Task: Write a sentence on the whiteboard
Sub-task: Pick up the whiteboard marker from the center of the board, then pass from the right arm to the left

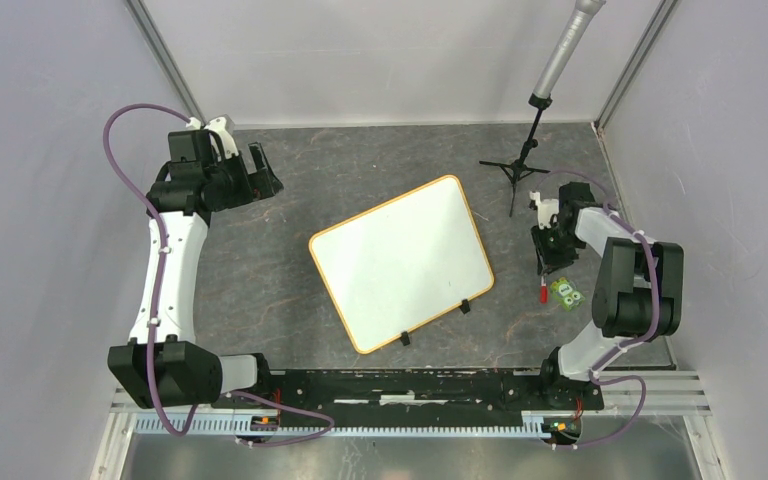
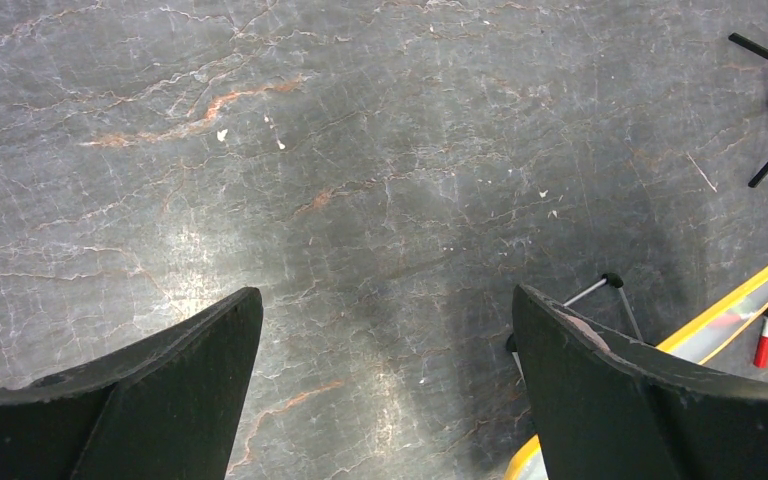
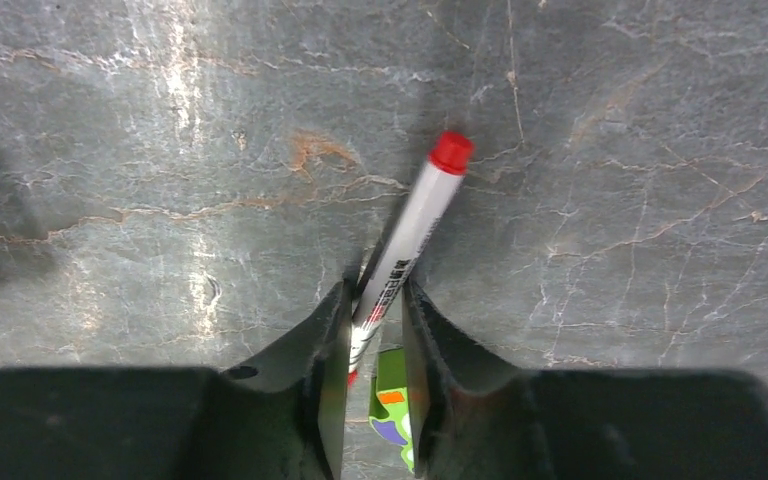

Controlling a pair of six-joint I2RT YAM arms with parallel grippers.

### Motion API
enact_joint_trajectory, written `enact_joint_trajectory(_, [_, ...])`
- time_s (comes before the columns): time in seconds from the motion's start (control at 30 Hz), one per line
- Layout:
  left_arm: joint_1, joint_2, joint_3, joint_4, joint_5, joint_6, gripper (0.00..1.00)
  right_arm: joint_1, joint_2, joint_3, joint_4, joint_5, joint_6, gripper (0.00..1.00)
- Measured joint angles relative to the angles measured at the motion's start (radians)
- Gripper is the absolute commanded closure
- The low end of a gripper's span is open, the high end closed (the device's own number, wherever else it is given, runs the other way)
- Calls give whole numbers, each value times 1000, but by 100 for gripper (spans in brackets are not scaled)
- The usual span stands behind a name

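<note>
The whiteboard (image 1: 400,262) lies tilted in the middle of the table, with an orange-yellow rim and two black clips on its near edge. Its face is blank; no sentence shows on it. A corner of its rim shows in the left wrist view (image 2: 750,295). My right gripper (image 1: 548,252) is right of the board, shut on a white marker with a red cap (image 3: 430,195), which points down at the table. The marker's red end (image 1: 543,294) shows below the gripper. My left gripper (image 1: 265,172) is open and empty over bare table at the far left, also in its wrist view (image 2: 385,292).
A green eraser (image 1: 566,292) lies just right of the marker and shows between my right fingers (image 3: 392,400). A black tripod with a grey pole (image 1: 522,165) stands at the back right. Grey walls close in the table on three sides.
</note>
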Motion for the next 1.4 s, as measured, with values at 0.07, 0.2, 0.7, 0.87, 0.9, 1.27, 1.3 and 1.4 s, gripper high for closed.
enact_joint_trajectory(0.07, [0,0,0,0,0,0,0,0,2,1,2,8,6,88])
enact_joint_trajectory(0.2, [-2,0,0,-2,2,0,0,-10,10,17,-12,-1,13,100])
enact_joint_trajectory(0.7, [-11,23,260,-63,276,107,0,7,-312,259,91,-502,196,100])
enact_joint_trajectory(0.87, [-63,19,260,-24,448,105,0,69,-404,257,349,-615,482,100])
enact_joint_trajectory(0.9, [-79,19,260,-11,470,102,0,86,-414,257,406,-626,539,100])
enact_joint_trajectory(1.27, [-332,0,205,252,446,7,2,328,-385,413,557,-445,932,100])
enact_joint_trajectory(1.3, [-367,1,205,270,420,7,2,338,-381,415,549,-417,957,100])
enact_joint_trajectory(1.4, [-454,11,208,307,357,7,5,367,-369,415,501,-332,1017,100])
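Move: The marker lies right between the right hand's half-open fingers, almost no distance off in any direction, its long axis running roughly forward. The green block is some 5 cm to this hand's right and 5 cm back, on the table; the whiteboard's middle is about 32 cm to the left and 3 cm farther out, a little higher. From the left hand, the marker is about 59 cm to the right, 6 cm back and 25 cm below. The right hand first stays low while its fingers finish closing and pinch the marker near its middle, then lifts it quickly about 39 cm, first rising and going forward, then swinging some 22 cm left towards the whiteboard's side while the wrist rolls and tips up until the fingers point nearly level, forward and to the left. Meanwhile the empty left hand, fingers still wide open, rises and then sweeps right and inward towards the right hand, turning clockwise and tipping up as it goes. ##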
